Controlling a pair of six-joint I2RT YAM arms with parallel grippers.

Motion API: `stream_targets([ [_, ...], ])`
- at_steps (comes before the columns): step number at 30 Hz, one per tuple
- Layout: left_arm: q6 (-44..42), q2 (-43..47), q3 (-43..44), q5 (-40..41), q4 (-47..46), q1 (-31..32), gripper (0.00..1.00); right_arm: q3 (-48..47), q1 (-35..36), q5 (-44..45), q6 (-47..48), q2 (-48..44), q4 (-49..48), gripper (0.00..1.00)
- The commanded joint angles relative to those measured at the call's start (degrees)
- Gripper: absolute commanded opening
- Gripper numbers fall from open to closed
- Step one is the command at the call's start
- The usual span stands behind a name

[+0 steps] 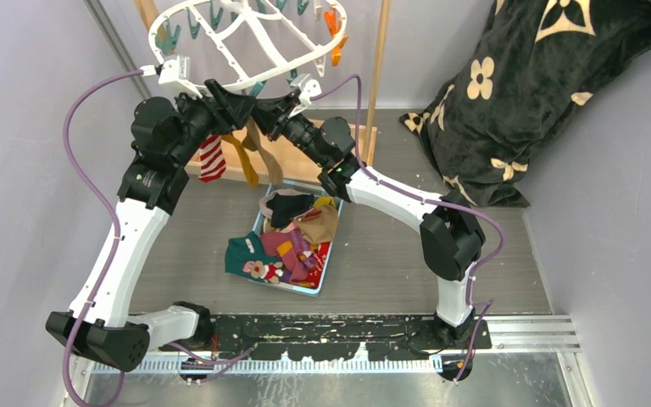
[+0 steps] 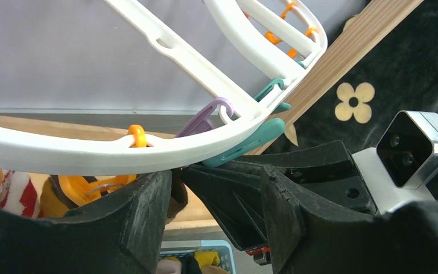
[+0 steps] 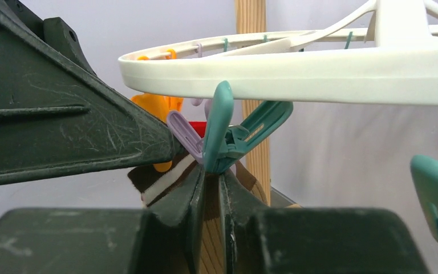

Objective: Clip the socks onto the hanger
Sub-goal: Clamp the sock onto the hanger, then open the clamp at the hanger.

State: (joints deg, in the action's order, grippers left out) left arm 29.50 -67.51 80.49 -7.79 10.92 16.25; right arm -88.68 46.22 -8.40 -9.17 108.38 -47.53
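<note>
The white oval hanger (image 1: 246, 42) hangs at the back, with orange and teal clips round its rim. Both grippers meet under its near rim. My right gripper (image 3: 212, 174) is shut on a tan-brown sock (image 3: 211, 228), whose top edge sits right at the mouth of a teal clip (image 3: 228, 131). My left gripper (image 2: 217, 194) is open; the right gripper's finger stands in its gap, and the teal clip (image 2: 245, 142) lies just above. A red-white striped sock (image 1: 212, 158) and a mustard sock (image 1: 242, 157) hang from the rim beside it.
A light blue basket (image 1: 322, 280) with several loose socks sits on the table below the grippers. A wooden stand post (image 1: 379, 68) rises behind the hanger. A black flower-patterned blanket (image 1: 542, 93) is heaped at the back right.
</note>
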Motion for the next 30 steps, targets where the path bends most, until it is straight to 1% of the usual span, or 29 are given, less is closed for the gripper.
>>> stream_targets([
  [1,-0.9,0.14,2.78,-0.41,-4.04,0.27,0.61,-0.83,0.72,-0.72,-0.21,-4.14,-2.71,0.19],
  [3,-0.82,0.32,3.02,0.92,-4.25,0.31,0.62,-1.0,1.09,-1.03,-0.31,-4.14,-2.29,0.19],
  [6,-2.5,0.67,3.36,4.4,-4.37,0.29,0.62,-0.53,1.5,-1.35,-0.64,-4.33,-2.2,0.19],
  [12,-6.07,1.08,2.55,12.06,-6.06,0.18,0.57,3.01,1.51,0.44,-1.23,-5.98,-3.94,0.22],
  [16,-6.81,1.1,2.23,13.76,-6.44,0.19,0.56,4.66,1.44,1.63,-0.85,-7.08,-4.0,0.3],
  [18,-6.82,1.2,2.13,13.69,-6.28,0.18,0.56,5.23,1.27,2.16,-0.91,-7.59,-3.69,0.38],
  [23,-7.07,1.58,2.29,13.61,-5.72,0.14,0.56,7.63,0.0,6.39,-0.28,-8.52,-3.13,0.46],
  [26,-7.17,1.73,2.3,13.34,-5.37,0.18,0.56,5.67,-0.21,7.19,1.76,-7.22,-1.87,0.47],
  [30,-7.0,1.98,2.3,13.3,-5.16,0.23,0.56,1.7,-0.94,4.93,1.16,-4.43,-1.13,0.55],
])
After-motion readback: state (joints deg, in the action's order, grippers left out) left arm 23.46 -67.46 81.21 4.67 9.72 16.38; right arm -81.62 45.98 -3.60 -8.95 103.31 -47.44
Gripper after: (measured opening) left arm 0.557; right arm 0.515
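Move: The purple clip on the rim sits between my open left fingers, about 2 cm ahead of the left hand point and 1 cm above. From my right hand, at the brown sock's cuff, it is about 1 cm ahead, 2 cm left and 2 cm up. A teal clip is level with it, some 2 cm to its right. Another teal clip is about 4 cm ahead and 7 cm right of my right hand, 2 cm above. My right fingers release their pinch on the brown sock's cuff at the purple clip: I ease the right hand back nearly 2 cm, slightly left and then down, open wide, and draw it about 3 cm to the right. Meanwhile my left hand swings about 4 cm left and slightly forward, yawing some 15 degrees counter-clockwise, its fingers staying open around the purple clip. ##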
